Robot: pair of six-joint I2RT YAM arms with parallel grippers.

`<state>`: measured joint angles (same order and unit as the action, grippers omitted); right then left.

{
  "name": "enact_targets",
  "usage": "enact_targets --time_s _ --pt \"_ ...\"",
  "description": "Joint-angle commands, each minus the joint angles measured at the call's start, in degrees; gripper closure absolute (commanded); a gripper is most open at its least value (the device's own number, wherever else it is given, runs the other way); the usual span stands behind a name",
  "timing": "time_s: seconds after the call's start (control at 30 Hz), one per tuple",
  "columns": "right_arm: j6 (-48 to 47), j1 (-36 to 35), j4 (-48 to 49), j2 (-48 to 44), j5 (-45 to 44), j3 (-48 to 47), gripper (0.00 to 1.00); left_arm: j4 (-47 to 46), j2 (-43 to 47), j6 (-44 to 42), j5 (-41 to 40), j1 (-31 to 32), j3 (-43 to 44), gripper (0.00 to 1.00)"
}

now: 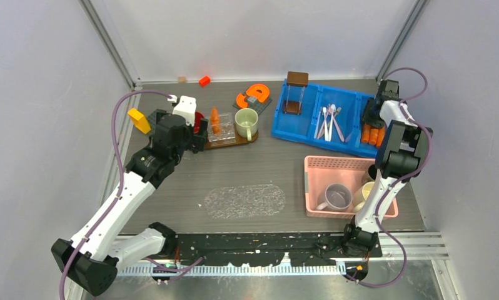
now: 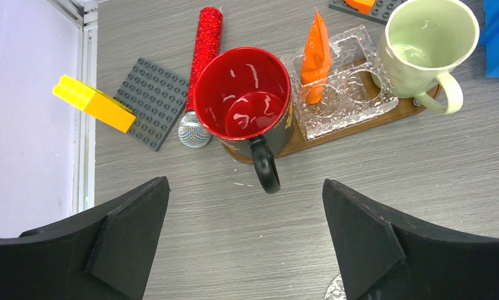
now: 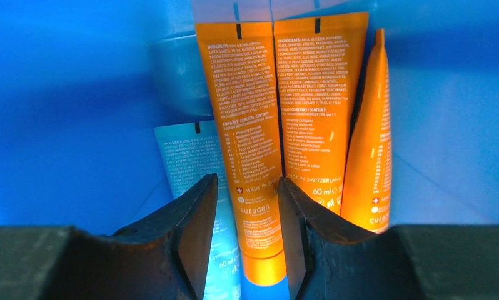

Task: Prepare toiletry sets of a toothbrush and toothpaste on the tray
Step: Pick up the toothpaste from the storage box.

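Several orange toothpaste tubes (image 1: pixel 372 135) lie in the right compartment of the blue bin (image 1: pixel 316 87). My right gripper (image 3: pixel 247 181) hangs low over them, open, its jaws straddling one orange toothpaste tube (image 3: pixel 244 112) without a visible squeeze. White and pink toothbrushes (image 1: pixel 329 122) lie in the middle compartment. The brown tray (image 2: pixel 359 122) carries a glass holder (image 2: pixel 353 94) with one orange toothpaste tube (image 2: pixel 316 56) standing in it, plus a red mug (image 2: pixel 247 94) and a green mug (image 2: pixel 425 44). My left gripper (image 2: pixel 246 181) hovers wide open and empty just short of the red mug's handle.
A pale blue tube (image 3: pixel 187 156) lies left of the straddled one. A red glitter microphone (image 2: pixel 203 44), grey baseplate (image 2: pixel 153 103) and yellow block (image 2: pixel 94 103) sit left of the tray. A pink basket (image 1: pixel 337 162) holding mugs stands by the right arm.
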<state>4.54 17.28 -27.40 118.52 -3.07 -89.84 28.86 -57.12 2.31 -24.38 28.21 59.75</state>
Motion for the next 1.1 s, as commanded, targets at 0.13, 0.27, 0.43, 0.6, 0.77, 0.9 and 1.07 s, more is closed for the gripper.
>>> enact_targets --time_s 0.13,0.27,0.43,0.6,0.77,0.9,1.07 --pt "-2.6 0.4 2.9 2.6 0.5 -2.6 0.52 -2.7 -0.5 -0.4 0.4 -0.4 0.0 0.04" --pt "-3.8 0.5 2.9 3.1 -0.8 -2.1 0.58 -2.7 -0.8 -0.4 0.5 -0.5 0.1 0.04" --pt "-3.8 0.4 3.5 1.0 -0.6 -1.4 0.81 -2.6 -0.9 -0.5 0.5 -0.6 0.1 0.04" --pt "-3.8 0.5 3.7 -3.1 -1.1 -2.2 0.89 -2.6 -0.6 -0.3 0.7 -0.6 0.1 0.04" --pt "-3.7 0.3 3.5 -7.9 -2.7 -2.3 0.90 -2.6 -0.1 -0.3 0.7 -0.7 0.1 0.04" --pt "-3.8 -0.2 3.7 -12.7 -4.7 -0.8 0.90 -2.7 0.6 0.1 1.2 -0.7 0.2 0.04" --pt "-3.8 -1.2 4.0 -19.3 -7.3 1.2 0.90 -2.5 1.4 0.8 2.4 -0.7 0.5 0.04"
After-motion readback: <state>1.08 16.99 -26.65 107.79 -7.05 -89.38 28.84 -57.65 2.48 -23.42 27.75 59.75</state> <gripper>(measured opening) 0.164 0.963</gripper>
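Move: The toothpaste to be taken is the leftmost orange tube in the storage box. Its lower end lies between the right fingers, its middle about 4 cm ahead, 1 cm right and 2 cm below. A second orange tube lies 3 cm right of it, a third some 6 cm right of it; a blue tube is roughly 2 cm left of the hand and 1 cm ahead. From the left hand, the toothpaste is some 70 cm right, 19 cm ahead, 23 cm lower. The right hand sinks 1 cm, pinches the leftmost orange toothpaste near its cap and lifts it about 10 cm. ##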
